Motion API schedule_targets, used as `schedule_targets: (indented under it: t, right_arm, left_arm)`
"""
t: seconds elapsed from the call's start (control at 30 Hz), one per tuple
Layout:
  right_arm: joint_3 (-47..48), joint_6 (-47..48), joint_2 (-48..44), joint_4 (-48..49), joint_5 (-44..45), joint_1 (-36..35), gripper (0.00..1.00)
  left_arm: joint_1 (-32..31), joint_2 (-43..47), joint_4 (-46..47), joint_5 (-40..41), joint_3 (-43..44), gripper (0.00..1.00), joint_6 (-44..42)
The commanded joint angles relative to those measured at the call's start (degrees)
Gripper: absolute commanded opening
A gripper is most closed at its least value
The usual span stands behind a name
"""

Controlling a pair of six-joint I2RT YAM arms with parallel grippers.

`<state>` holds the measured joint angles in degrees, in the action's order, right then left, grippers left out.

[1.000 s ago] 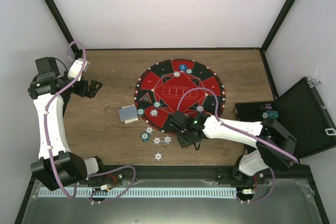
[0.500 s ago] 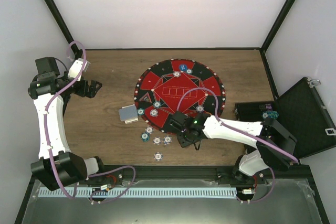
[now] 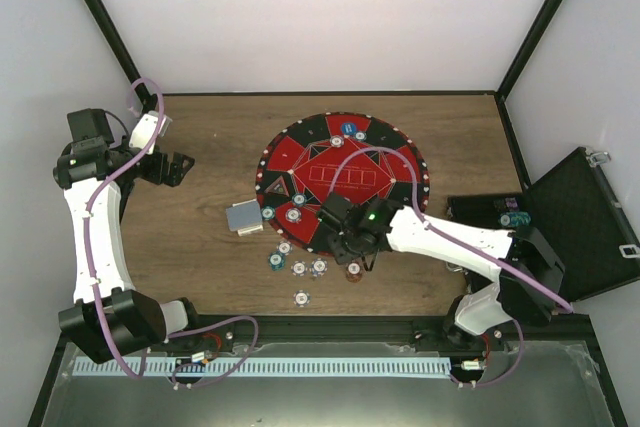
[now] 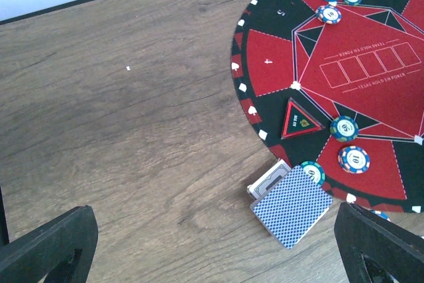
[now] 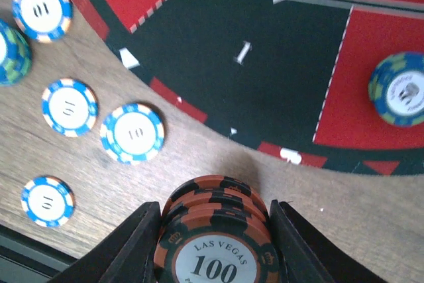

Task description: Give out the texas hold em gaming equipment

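Observation:
Between the fingers of my right gripper [image 5: 215, 243] sits a short stack of orange-and-black "100" poker chips [image 5: 215, 230], and the gripper is shut on it just off the near rim of the round mat [image 5: 218, 64]. From above, another orange stack [image 3: 353, 269] shows on the wood by that gripper [image 3: 353, 261]. Blue-and-white chips [image 5: 132, 132] lie on the wood to its left. A deck of blue-backed playing cards [image 4: 291, 205] rests at the mat's left rim. My left gripper [image 4: 215, 253] hangs open over bare wood, far left of the cards.
More chips [image 3: 293, 214] and a blue button disc [image 3: 347, 127] sit on the red-and-black mat [image 3: 395, 162]. Loose chips [image 3: 300, 297] lie near the front edge. An open black case [image 3: 580, 227] stands at the right, with chips [image 3: 515, 217] in it.
The right gripper has closed a little onto the orange stack, and its wrist has shifted up and left toward the mat. The left arm has not moved.

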<state>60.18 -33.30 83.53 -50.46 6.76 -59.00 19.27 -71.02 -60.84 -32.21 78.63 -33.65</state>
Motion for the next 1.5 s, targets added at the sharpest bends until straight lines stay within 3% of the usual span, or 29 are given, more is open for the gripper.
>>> schedule_targets:
  t: [0.0, 0.4, 0.77, 1.0, 1.3, 1.4, 1.47]
  right_arm:
    - [6.04, 3.39, 1.67, -0.69, 2.17, 2.40, 0.24]
    - [30.05, 15.49, 26.67, 6.57, 2.65, 12.13, 0.20]
    - [51.55, 20.48, 46.82, 6.69, 2.60, 15.40, 0.18]
    - [58.09, 20.85, 53.59, 6.20, 1.55, 15.63, 0.18]
    - [58.28, 21.26, 56.26, 6.56, 1.35, 15.85, 0.19]
    - [58.49, 21.43, 56.20, 6.03, 1.07, 15.85, 0.32]
    - [58.70, 21.52, 55.61, 5.68, 1.40, 15.85, 0.54]
  left_arm:
    - [0.33, 0.27, 0.75, -0.91, -0.14, 1.00, -0.18]
    - [0.33, 0.05, 0.02, -1.76, 0.04, 1.00, -0.13]
    - [0.33, -1.29, 0.72, -2.58, -0.56, 1.00, -0.99]
    - [0.33, -1.64, 0.78, -2.25, -0.76, 1.00, -1.40]
    - [0.33, -2.10, 0.43, -1.91, -0.78, 1.00, -1.83]
    - [0.33, -1.99, 0.20, -1.71, -0.54, 1.00, -2.05]
    - [0.33, -1.86, 0.12, -1.57, -0.41, 1.00, -2.06]
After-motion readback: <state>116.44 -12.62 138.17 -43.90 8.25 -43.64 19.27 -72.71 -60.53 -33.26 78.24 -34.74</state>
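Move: The right hand already grips a few orange 100 chips. Their spot, on the mat between the ALL IN triangle and the card boxes, lies some 25 cm ahead, 12 cm left and 8 cm below. The triangle is about 26 cm ahead and 19 cm left, the teal chip 21 ahead and 14 left, the blue-white 10 chip 16 ahead and 15 left. From the left hand the spot is roughly 10 cm ahead, 26 cm right and 26 cm below. The right hand carries the pinched chips about 25 cm forward and 12 cm left, briefly rising, then sinking beside ALL IN. ##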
